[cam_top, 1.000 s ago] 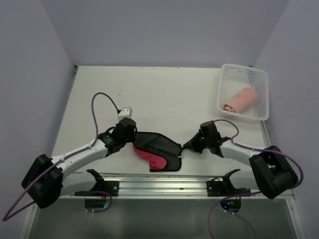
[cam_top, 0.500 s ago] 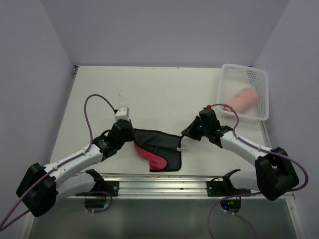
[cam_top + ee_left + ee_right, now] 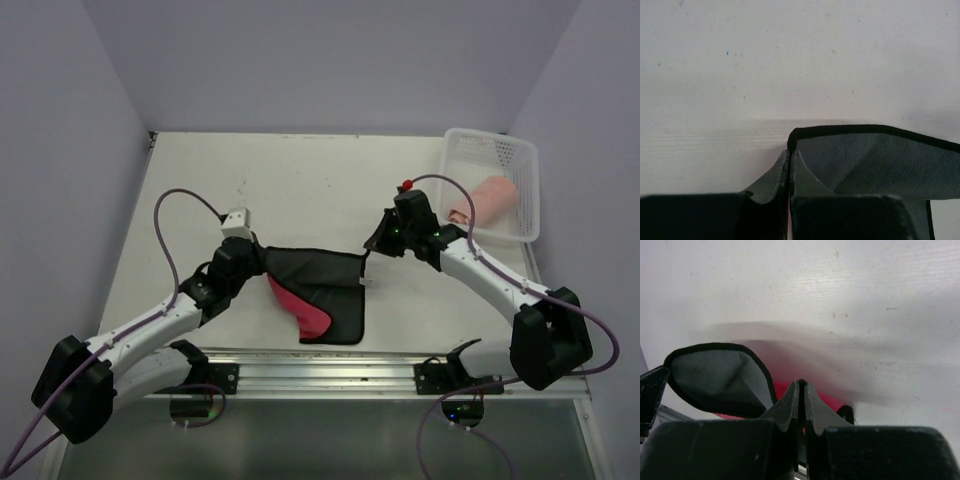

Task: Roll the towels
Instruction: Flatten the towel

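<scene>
The blackish cloth lies in the middle of the table, grey side up, with a fold of its red face showing near the front. My left gripper is shut on its far left corner. My right gripper is shut on its far right corner, next to the small white tag. The cloth's far edge runs nearly straight between the two grippers. In the right wrist view the cloth's grey side curls up to the left of the jaws. The salmon-pink towel lies rolled in the basket.
The white perforated basket stands at the far right of the table, close behind my right arm. A metal rail runs along the near edge between the arm bases. Purple walls close in the table at the left, back and right.
Both grippers have moved away from the arm bases toward the far side, drawing the cloth's far edge out straighter and flatter. The right gripper's jaws stayed shut.
</scene>
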Robot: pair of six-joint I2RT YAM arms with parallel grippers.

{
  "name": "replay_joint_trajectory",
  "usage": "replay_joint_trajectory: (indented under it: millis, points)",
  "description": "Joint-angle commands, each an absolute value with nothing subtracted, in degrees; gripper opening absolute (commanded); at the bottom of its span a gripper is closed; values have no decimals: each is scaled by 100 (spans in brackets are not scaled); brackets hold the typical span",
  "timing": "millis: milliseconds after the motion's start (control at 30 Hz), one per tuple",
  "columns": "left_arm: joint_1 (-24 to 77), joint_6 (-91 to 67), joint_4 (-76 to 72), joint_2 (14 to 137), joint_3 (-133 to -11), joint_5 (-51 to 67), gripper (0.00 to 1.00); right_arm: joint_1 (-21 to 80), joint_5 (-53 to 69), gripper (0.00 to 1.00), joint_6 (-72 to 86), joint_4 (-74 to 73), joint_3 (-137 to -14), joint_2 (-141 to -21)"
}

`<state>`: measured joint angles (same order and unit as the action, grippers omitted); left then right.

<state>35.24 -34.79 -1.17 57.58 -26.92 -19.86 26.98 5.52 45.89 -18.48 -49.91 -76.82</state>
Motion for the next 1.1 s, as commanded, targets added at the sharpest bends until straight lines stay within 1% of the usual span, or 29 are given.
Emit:
replay_joint_trajectory:
  millis: [0,133,367,533,667,833,1067]
  points:
    - [3419,-3130,-642,5757,-2979,-2048,0,2672,220,0,4070,-2144,-5693,-7638]
    - [3410,-2980,-519,5924,-3339,-1986,0,2646,158,0,3824,-2338,-6099,-7690]
    - [3401,-2611,-642,5704,-3542,-1793,0,2602,299,0,3560,-2715,-6662,-7796]
    - [3401,-2444,-422,5616,-3788,-1846,0,2593,229,0,3393,-2909,-6908,-7594]
    - [3401,-2356,-413,5432,-3727,-1767,0,2593,124,0,3226,-3172,-7171,-7366]
    - [3401,-2180,-658,5177,-3534,-1495,0,2593,44,0,3059,-3463,-7567,-7084]
    - [3401,-1899,-1081,4764,-3445,-660,0,2593,351,0,3137,-3586,-7533,-6759]
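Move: The dark, red-backed towel is already held by its two far corners, about 23 cm apart, its near edge down by the table. Its middle is some 12 cm right of the left hand, 8 cm back and 6 cm lower; from the right hand it is roughly 11 cm left, 9 cm back and 6 cm below. The white basket stands about 20 cm ahead of the right hand, 31 cm to its right and 9 cm lower. The towel is drawn up off the table by both shut grippers, which keep their pinch on the far corners. The right hand climbs about 17 cm, in two quick pulls with a slower stretch between, and the left about 12 cm; both first ease forward, then back, and their fingertips tilt up some 20 degrees. ##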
